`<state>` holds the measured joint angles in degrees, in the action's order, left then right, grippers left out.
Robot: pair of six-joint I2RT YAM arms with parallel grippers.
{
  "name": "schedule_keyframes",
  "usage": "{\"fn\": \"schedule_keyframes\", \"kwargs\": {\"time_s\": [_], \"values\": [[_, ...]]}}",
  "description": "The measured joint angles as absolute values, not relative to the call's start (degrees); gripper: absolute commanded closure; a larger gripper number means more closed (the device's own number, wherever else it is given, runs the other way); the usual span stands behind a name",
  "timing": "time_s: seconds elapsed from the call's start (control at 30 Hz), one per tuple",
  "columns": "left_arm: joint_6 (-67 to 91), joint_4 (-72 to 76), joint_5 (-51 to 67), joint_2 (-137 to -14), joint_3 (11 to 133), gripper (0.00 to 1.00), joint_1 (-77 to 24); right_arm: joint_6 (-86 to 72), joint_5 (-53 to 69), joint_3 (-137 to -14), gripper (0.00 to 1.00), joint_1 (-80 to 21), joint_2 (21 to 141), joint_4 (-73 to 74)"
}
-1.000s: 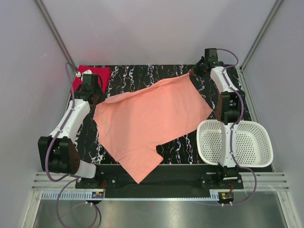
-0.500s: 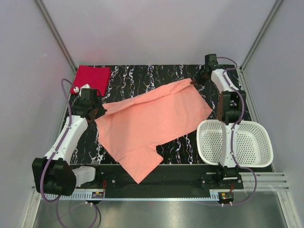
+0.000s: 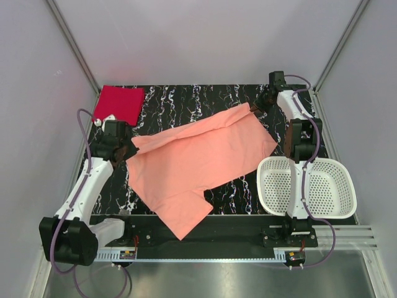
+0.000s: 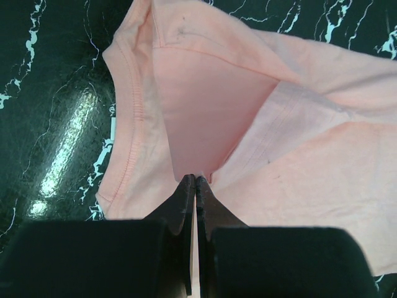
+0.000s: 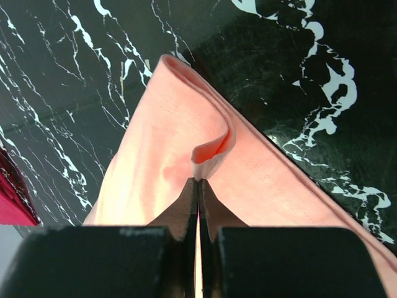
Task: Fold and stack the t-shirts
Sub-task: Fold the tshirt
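Observation:
The salmon t-shirt [image 3: 198, 161] lies spread slantwise across the black marble table, one sleeve pointing to the near edge. My left gripper [image 3: 127, 149] is shut on its left edge; in the left wrist view the gripper [image 4: 195, 179] pinches a fold of the salmon t-shirt [image 4: 211, 118] beside the stitched hem. My right gripper [image 3: 255, 107] is shut on the far right corner, where the gripper [image 5: 198, 180] pinches a curled lip of the salmon t-shirt [image 5: 155, 155]. The red t-shirt [image 3: 119, 103] sits folded as a rectangle in the far left corner.
A white perforated basket [image 3: 340, 186] stands at the near right, partly under the right arm. Grey walls close in the table on the left, right and back. A sliver of the red t-shirt [image 5: 12, 198] shows at the left of the right wrist view.
My left gripper has drawn back toward the near side with the shirt's left edge, uncovering the red t-shirt. The right gripper has shifted slightly with its corner. Both stayed shut.

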<state>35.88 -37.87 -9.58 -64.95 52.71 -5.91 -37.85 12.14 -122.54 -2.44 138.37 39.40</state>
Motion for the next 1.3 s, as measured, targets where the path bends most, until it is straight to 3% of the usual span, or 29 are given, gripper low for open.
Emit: {"fn": "schedule_keyframes", "kwargs": {"time_s": [0.73,0.77,0.8,0.93,0.97,1.07,1.23,1.3], "values": [[36.75,-38.11,-8.80,-65.58,49.36,0.99,-6.87,-34.89,14.26,-123.57,1.00,-0.62,138.41,41.80],[36.75,-38.11,-8.82,-65.78,49.36,0.94,-6.87,-34.89,14.26,-123.57,0.99,-0.62,138.41,41.85],[36.69,-38.13,-8.80,-66.02,49.36,0.79,-6.87,-34.89,14.24,-123.55,0.98,-0.62,138.41,41.91],[36.84,-38.85,-9.06,-66.00,49.34,0.45,-6.87,-34.11,12.56,-123.48,0.88,-0.62,138.41,43.86],[36.86,-39.33,-9.32,-65.76,49.34,0.41,-6.87,-33.85,11.57,-123.26,0.74,-0.62,138.41,44.40],[37.28,-41.15,-10.70,-63.96,49.23,0.30,-6.87,-32.84,6.55,-121.32,0.55,-0.64,138.10,45.74],[36.84,-41.06,-12.25,-62.94,49.91,0.31,-5.30,-30.76,4.36,-118.89,0.40,-0.86,137.56,44.25],[35.59,-40.03,-11.62,-66.61,52.07,0.26,-3.51,-29.50,5.98,-121.10,0.34,-1.23,138.17,43.31]]}}
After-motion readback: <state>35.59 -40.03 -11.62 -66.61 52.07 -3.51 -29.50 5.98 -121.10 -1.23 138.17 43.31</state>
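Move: Both closed hands still hold the t-shirt's raised far edge just above its lying layer. The left hand's laying spot is about 1 cm back and 4 cm down; the red shirt lies some 20 cm ahead and 6 cm left of that hand, the near sleeve roughly 27 cm back and 21 cm right, both about 4 cm down. The right hand's spot is about 2 cm right and 3 cm down, with the basket some 33 cm back, 22 cm right, about level. Both hands keep their pinch on the folded-over edge, then open and let go of it. The left hand dips towards the lying shirt, after a slight rise, to end up about 2 cm lower, easing back before a late nudge forward and left; the right first shifts a little right, then sinks, draws back and right about 4 cm and rolls some 10 degrees as it opens, before starting to return forward and up. ##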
